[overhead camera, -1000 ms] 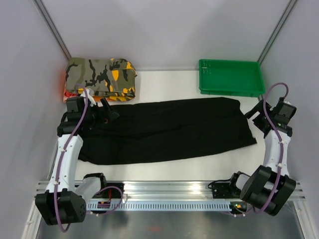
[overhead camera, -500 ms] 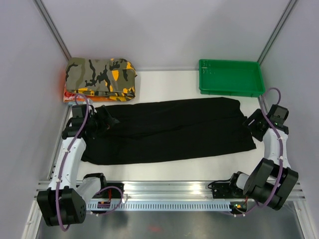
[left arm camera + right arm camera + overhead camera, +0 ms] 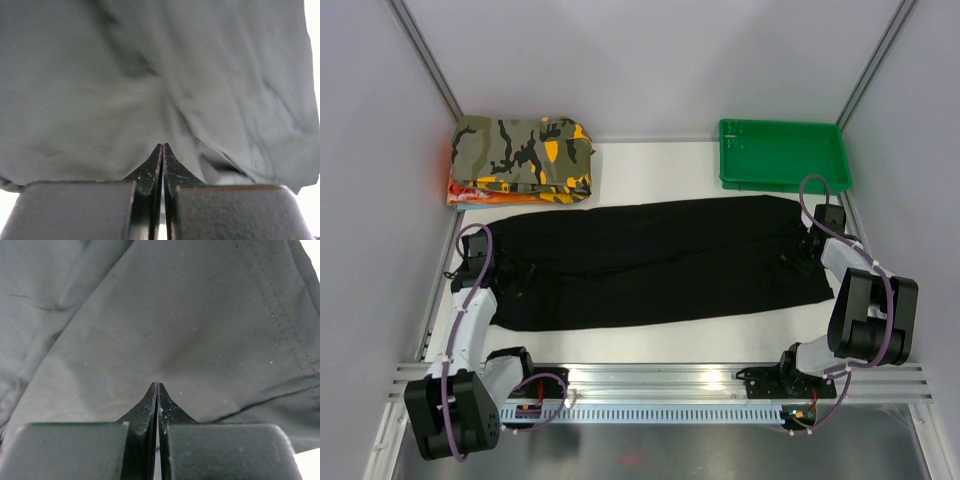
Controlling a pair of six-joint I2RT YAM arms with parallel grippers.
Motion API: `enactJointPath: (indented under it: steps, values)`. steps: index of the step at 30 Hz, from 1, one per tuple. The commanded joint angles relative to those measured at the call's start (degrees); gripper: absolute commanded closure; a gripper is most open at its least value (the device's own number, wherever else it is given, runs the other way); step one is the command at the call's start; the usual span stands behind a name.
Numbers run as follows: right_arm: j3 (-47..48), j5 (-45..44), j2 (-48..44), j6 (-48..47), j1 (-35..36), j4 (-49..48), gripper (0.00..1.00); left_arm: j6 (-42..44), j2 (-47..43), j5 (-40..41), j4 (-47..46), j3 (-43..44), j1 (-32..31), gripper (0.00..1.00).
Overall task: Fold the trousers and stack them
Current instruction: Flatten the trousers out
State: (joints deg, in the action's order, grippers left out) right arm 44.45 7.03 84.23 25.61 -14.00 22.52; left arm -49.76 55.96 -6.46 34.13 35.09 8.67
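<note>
The black trousers [image 3: 660, 260] lie flat and lengthwise across the white table, folded leg on leg. My left gripper [image 3: 513, 273] is still above their left end. Its jaws are shut, and in the left wrist view its tips [image 3: 162, 145] are above the fabric [image 3: 150, 75], with nothing between them. My right gripper [image 3: 797, 256] is down on the trousers' right end, near the stitched hem. It is shut as well, and in the right wrist view its tips [image 3: 157, 384] nip the cloth [image 3: 175, 315], which dimples there.
A folded camouflage garment [image 3: 525, 158] on an orange layer sits at the back left. A green tray [image 3: 783, 185] stands at the back right. Grey walls close in both sides, and a metal rail [image 3: 650, 385] runs along the near edge.
Both arms have dropped towards the ends of the trousers, and the right one has reached them. Both grippers have gone from open to shut, the right one on the fabric.
</note>
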Motion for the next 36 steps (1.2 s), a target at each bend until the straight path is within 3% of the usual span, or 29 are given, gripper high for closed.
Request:
enactJointPath:
  steps: [1, 7, 15, 22, 28, 32, 36]
  values:
    - [-1.4, -1.6, 2.3, 0.8, 0.0, -4.4, 1.00, -8.9, 0.6, 3.0, -0.5, -3.4, 3.0, 0.98]
    - [-3.6, -0.6, 5.2, 3.2, 0.0, -4.9, 1.00, -14.1, 4.9, 6.0, -1.7, -3.7, 6.4, 0.98]
    - [-7.9, -9.7, 1.1, 6.3, 0.0, 1.6, 1.00, -24.6, 5.6, 10.6, -0.6, -8.0, 6.9, 0.98]
    - [-10.1, -12.6, -11.3, 13.1, 0.0, 8.5, 1.00, -22.6, 7.5, 11.9, 1.5, -9.4, 7.1, 0.98]
    - [-10.1, -22.4, -21.3, 18.3, -0.1, 15.2, 1.00, -21.2, 7.5, 13.1, 6.1, -7.6, 8.1, 0.98]
    - [-11.3, -21.8, -21.3, 17.1, -0.1, 14.9, 1.00, -20.6, 6.9, 16.0, 9.8, -6.7, 9.0, 0.98]
    - [-10.1, -15.8, -17.8, 13.8, -0.1, 12.5, 1.00, -19.4, 5.7, 17.7, 11.7, -6.0, 10.4, 0.98]
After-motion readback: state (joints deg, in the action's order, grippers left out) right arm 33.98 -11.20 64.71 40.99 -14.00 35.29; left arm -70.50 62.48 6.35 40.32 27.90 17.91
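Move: Both grippers are already shut. The left one hovers some 8 cm above the trousers, whose near waist corner lies about 10 cm to its left and 13 cm back; the camouflage stack is about 29 cm ahead and 2 cm left. The right one is about 2 cm above the near leg, with that leg's near hem corner some 9 cm to its right and 11 cm back, and the far leg's end about 9 cm ahead, 1 cm right. Down about 2 cm onto the near leg goes the right hand's shut tip, then back, dragging the cloth some 6 cm before it rises clear and drifts on back and slightly right, turning clockwise. The left hand sinks about 7 cm while going left and back, presses its closed tip onto the cloth, and strokes left and back towards the near waist corner, turning some 30 degrees counter-clockwise. ##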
